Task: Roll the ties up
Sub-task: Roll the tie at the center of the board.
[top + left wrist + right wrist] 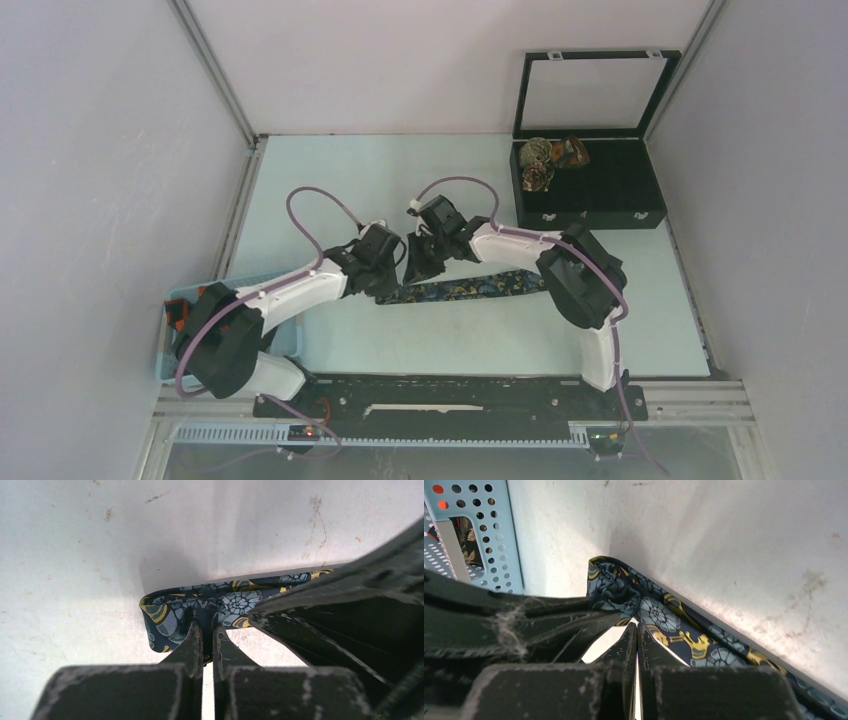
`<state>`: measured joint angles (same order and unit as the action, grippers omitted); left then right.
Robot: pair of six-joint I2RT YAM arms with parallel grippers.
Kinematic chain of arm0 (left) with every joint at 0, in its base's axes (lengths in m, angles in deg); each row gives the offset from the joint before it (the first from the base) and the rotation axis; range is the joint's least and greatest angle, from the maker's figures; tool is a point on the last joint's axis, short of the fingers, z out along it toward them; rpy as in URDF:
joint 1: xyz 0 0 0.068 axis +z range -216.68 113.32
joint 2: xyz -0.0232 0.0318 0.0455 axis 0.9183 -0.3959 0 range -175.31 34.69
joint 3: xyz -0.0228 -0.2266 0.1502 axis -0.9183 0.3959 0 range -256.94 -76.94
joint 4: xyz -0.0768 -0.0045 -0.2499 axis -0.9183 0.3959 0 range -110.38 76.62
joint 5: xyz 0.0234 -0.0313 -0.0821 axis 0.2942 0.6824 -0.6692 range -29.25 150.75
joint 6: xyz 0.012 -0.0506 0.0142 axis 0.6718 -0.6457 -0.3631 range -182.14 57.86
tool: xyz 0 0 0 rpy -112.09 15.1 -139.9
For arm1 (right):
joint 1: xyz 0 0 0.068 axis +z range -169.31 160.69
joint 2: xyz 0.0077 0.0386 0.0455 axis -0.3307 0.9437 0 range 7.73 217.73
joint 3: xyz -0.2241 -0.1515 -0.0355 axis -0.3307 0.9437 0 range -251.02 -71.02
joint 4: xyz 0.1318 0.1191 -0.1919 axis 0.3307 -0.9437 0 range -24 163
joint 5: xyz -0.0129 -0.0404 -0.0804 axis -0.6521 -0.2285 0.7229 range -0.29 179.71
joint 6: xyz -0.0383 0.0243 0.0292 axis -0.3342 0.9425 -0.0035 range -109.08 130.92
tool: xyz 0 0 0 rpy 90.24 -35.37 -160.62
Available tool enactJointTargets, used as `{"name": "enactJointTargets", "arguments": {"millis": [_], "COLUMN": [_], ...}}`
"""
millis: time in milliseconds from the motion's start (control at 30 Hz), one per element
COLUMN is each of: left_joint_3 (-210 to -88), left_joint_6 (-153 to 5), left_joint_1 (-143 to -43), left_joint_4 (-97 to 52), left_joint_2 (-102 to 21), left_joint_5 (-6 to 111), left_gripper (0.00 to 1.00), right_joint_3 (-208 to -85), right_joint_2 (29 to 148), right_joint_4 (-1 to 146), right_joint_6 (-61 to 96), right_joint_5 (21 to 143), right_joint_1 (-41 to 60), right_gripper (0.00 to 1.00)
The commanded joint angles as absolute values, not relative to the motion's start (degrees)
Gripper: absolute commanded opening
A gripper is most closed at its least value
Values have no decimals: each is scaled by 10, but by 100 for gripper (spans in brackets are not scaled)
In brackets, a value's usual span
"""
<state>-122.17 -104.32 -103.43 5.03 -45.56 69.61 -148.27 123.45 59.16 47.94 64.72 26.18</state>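
A dark navy tie (pixel 470 288) with yellow and blue figures lies flat across the table, running left to right. My left gripper (pixel 207 626) is shut on its folded left end (pixel 200 605), with fabric pinched between the fingertips. My right gripper (pixel 636 626) is shut right beside it, its tips touching the tie (pixel 659 617) just past the fold; I see no cloth between its jaws. From above, both grippers (pixel 392 285) (pixel 422 268) meet over that end. Three rolled ties (pixel 541 162) sit as small coils in the black box.
The black case (pixel 600 215) with its raised glass lid (pixel 592 90) stands at the back right. A light blue perforated basket (pixel 288 338) sits at the left edge (pixel 499 540), with patterned fabric (pixel 466 545) inside. Grey walls enclose the table on three sides.
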Motion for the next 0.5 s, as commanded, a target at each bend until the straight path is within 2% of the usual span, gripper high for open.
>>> {"name": "enactJointTargets", "arguments": {"millis": [0, 100, 167, 400, 467], "left_joint_3": [-1240, -1242, -1241, -1225, -1217], "left_joint_6": [-1050, -1049, -1048, -1057, -1055], "left_joint_1": [-1042, -1044, -1046, -1048, -1048], "left_joint_4": [37, 33, 28, 3, -10], "left_joint_2": [-471, -478, -479, -465, -458], "left_joint_5": [683, 677, 673, 661, 653], "left_gripper": [0, 1, 5, 29, 33], "right_joint_3": [-1466, -1456, -1450, -1442, -1442], "right_joint_2": [1184, 1173, 1168, 1164, 1163], "right_joint_4": [572, 571, 571, 572, 574], "right_joint_6": [462, 461, 460, 459, 461], "right_joint_5": [661, 659, 657, 649, 648], "right_joint_1": [254, 247, 245, 243, 242], "right_gripper": [0, 0, 0, 0, 0]}}
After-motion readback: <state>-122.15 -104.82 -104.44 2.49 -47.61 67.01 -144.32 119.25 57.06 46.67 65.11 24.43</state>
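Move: Between the left hand's shut fingers sits the gathered, rolled end of the tie, its middle about 1 cm left of that hand and 1 cm below. The flat strip runs off to the right, its visible middle some 17 cm right and level. The blue basket stands about 38 cm left and 8 cm back. From the right hand, the rolled end lies some 4 cm left, 1 cm back and 3 cm lower. Carrying the pinched roll about 1.5 cm right along the strip, the left hand first sinks nearly 1 cm, then its fingers part to roughly a third open around the standing fold. The right hand, still shut, leads away over the strip some 2.5 cm to the right, rising slightly and then easing back down; no contact with the cloth can be made out. ##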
